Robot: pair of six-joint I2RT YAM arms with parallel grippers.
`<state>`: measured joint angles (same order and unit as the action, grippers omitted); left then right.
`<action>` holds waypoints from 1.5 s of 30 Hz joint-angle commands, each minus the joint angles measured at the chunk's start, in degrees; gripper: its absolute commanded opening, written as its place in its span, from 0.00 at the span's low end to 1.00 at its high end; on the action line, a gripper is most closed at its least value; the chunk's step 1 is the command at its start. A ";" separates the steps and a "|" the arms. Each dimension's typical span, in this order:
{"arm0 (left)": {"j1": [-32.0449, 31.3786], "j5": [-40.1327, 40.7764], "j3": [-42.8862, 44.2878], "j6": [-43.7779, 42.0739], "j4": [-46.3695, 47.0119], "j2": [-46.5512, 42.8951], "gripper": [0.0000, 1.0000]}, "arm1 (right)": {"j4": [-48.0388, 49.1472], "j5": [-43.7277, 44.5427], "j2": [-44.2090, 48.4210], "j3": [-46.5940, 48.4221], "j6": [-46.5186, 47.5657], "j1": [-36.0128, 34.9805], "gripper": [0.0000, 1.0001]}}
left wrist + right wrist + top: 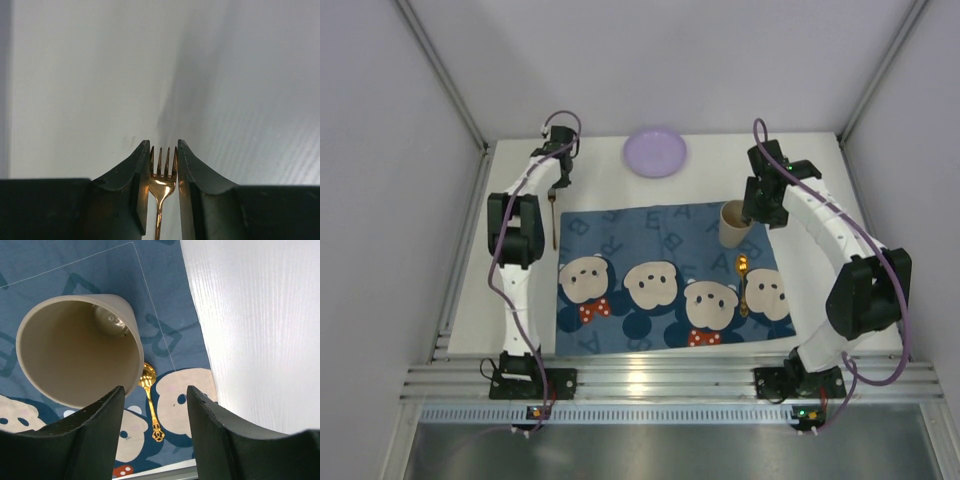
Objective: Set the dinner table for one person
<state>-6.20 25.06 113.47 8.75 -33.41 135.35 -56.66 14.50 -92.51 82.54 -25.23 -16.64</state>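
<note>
A gold fork (162, 185) stands between the fingers of my left gripper (163, 145), which is shut on its head at the tines. From above, the fork's handle (554, 222) hangs below that gripper (558, 185) over the white dinner table (600, 185), just left of the blue mat (670, 290). My right gripper (155, 390) is open and holds nothing. It hovers beside a beige cup (75, 350), which stands upright on the mat's far right corner (733, 222). A gold spoon (742, 285) lies on the mat below the cup, seen between the right fingers (151, 407).
A lilac plate (655, 152) sits on the table at the back, beyond the mat. White walls close in the table on the left, right and back. An aluminium rail (650, 378) runs along the near edge.
</note>
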 commanded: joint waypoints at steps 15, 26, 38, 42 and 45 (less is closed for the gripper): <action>-0.66 -8.87 -13.16 9.42 -8.15 -28.44 0.00 | -3.98 3.16 -6.19 24.47 2.29 -0.67 0.70; -9.44 -18.99 -41.39 20.51 -8.61 -42.71 0.00 | 4.36 -14.22 -24.35 46.56 2.64 -1.37 0.75; -12.96 -20.14 -51.50 23.59 -5.36 -43.15 0.34 | 22.54 -26.01 -43.98 52.63 -6.57 -1.55 0.79; -13.84 -19.26 -51.95 24.03 -6.57 -43.42 0.62 | 27.57 -25.14 -46.44 53.07 -8.69 -2.43 0.81; -13.93 -17.77 -50.29 23.68 -8.94 -43.68 0.68 | 29.15 -21.45 -48.37 54.03 -9.92 -3.39 0.82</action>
<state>-19.99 5.78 61.28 31.83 -41.15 94.13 -34.96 -8.84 -140.40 133.01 -32.56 -18.24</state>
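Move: The fork is already pinched near its tines; its place, the leftmost mouse face on the mat, lies about 28 cm back and 11 cm right of the left hand, 2 cm lower. The red bow is 9 cm nearer the base and 3 cm right of that face. From the right hand the plate is roughly 36 cm ahead, 28 cm left, 11 cm down; the cup stands 5 cm ahead and 5 cm left, 5 cm lower, the spoon 9 cm back, 3 cm left, 12 cm down. The fork is lifted some 14 cm by the left hand, then carried back about 27 cm and right onto the mat's left side, the fingers tipping steeper; lowered there, it is let go as they open. From beside the cup's rim the half-open right hand rises, arcs forward and left towards the plate while sinking, opens wider and tilts left-side-up, ending short of the plate's centre. ##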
